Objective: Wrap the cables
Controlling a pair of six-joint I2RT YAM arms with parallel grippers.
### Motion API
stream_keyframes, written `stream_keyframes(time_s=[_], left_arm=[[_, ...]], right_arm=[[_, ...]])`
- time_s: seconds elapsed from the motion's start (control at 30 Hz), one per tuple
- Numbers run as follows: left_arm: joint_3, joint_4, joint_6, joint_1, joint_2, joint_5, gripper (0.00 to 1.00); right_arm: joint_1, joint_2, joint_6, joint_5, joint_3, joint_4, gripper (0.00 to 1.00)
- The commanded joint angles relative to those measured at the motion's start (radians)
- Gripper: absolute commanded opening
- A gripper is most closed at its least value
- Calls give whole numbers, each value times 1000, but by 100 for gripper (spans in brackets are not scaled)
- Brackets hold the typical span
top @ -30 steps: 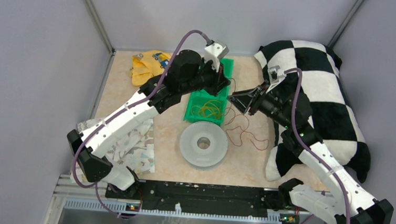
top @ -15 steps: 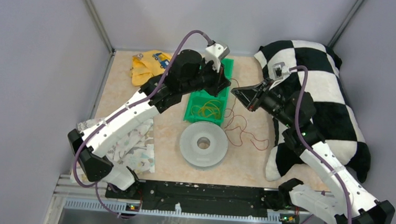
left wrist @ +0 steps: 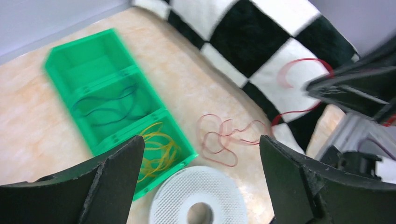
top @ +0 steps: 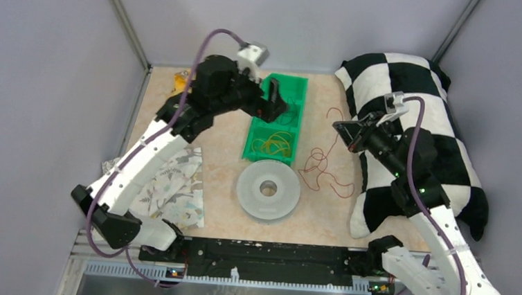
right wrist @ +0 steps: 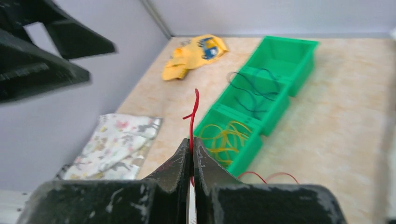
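The cable [top: 318, 169] is a thin red wire lying in loose loops on the table right of the grey round spool [top: 268, 189]. One end rises to my right gripper [top: 338, 128], which is shut on it beside the checked pillow. In the right wrist view the wire [right wrist: 194, 109] sticks up from between the pressed fingertips of the right gripper [right wrist: 192, 143]. My left gripper [top: 275, 100] hangs open above the green tray, holding nothing. Between its wide-spread fingers [left wrist: 114, 179] the left wrist view shows the wire loops [left wrist: 219, 140] and the spool [left wrist: 198, 205] far below.
A green divided tray [top: 296, 94] holds a yellow wire bundle [top: 272, 147] and a dark wire. A black-and-white checked pillow [top: 420, 117] fills the right side. A yellow cloth [right wrist: 194, 53] lies at the back left, a patterned cloth [top: 172, 190] at the front left.
My left gripper let go of the wire, opened wide and drew back to the left. My right gripper shut on the wire end and pulled it to the right, toward the pillow.
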Motion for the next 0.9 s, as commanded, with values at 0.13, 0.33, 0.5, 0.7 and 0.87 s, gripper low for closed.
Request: stream_keyframes(time_s=[0.13,0.33,0.5,0.7,0.87], left_arm=[[-256,-214,-205,245,-175,34,99],[-546,-186,-346,277,-227,109,98],[-737,-63,-427,336,-259,266,98],[-1004,181,-522,435,-371,430,98],[-1127,286,-525,437,-357,561,98]], right_arm=[[-70,-144,-141,80,8,-283,0],[-69,-165,-125,28,-19,-292,0],[-69,-163,-117,-1,-24,-269,0],[-69,-165,-105,-21,-40,-251,0],[-69,-174,-102,-36,-52,-247,0]])
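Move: The grey spool lies about 11 cm back, 2 cm left and 34 cm below the open left hand. The green box's middle is some 19 cm ahead of that hand, straight on, and the loose red cable loops lie about 18 cm to its right and 2 cm ahead. From the right hand, already shut on an end of the red cable, the spool is about 7 cm back, 19 cm left and 30 cm below. Swinging left first, then sinking fast and drawing back, the left hand drops about 27 cm (some 13 left, 10 back) towards the left side of the spool; its wrist tips steeply to point right and down, fingers staying wide. The right hand shifts quickly right, then eases down and back, about 5 cm lower in all, keeping its pinch on the red cable. ##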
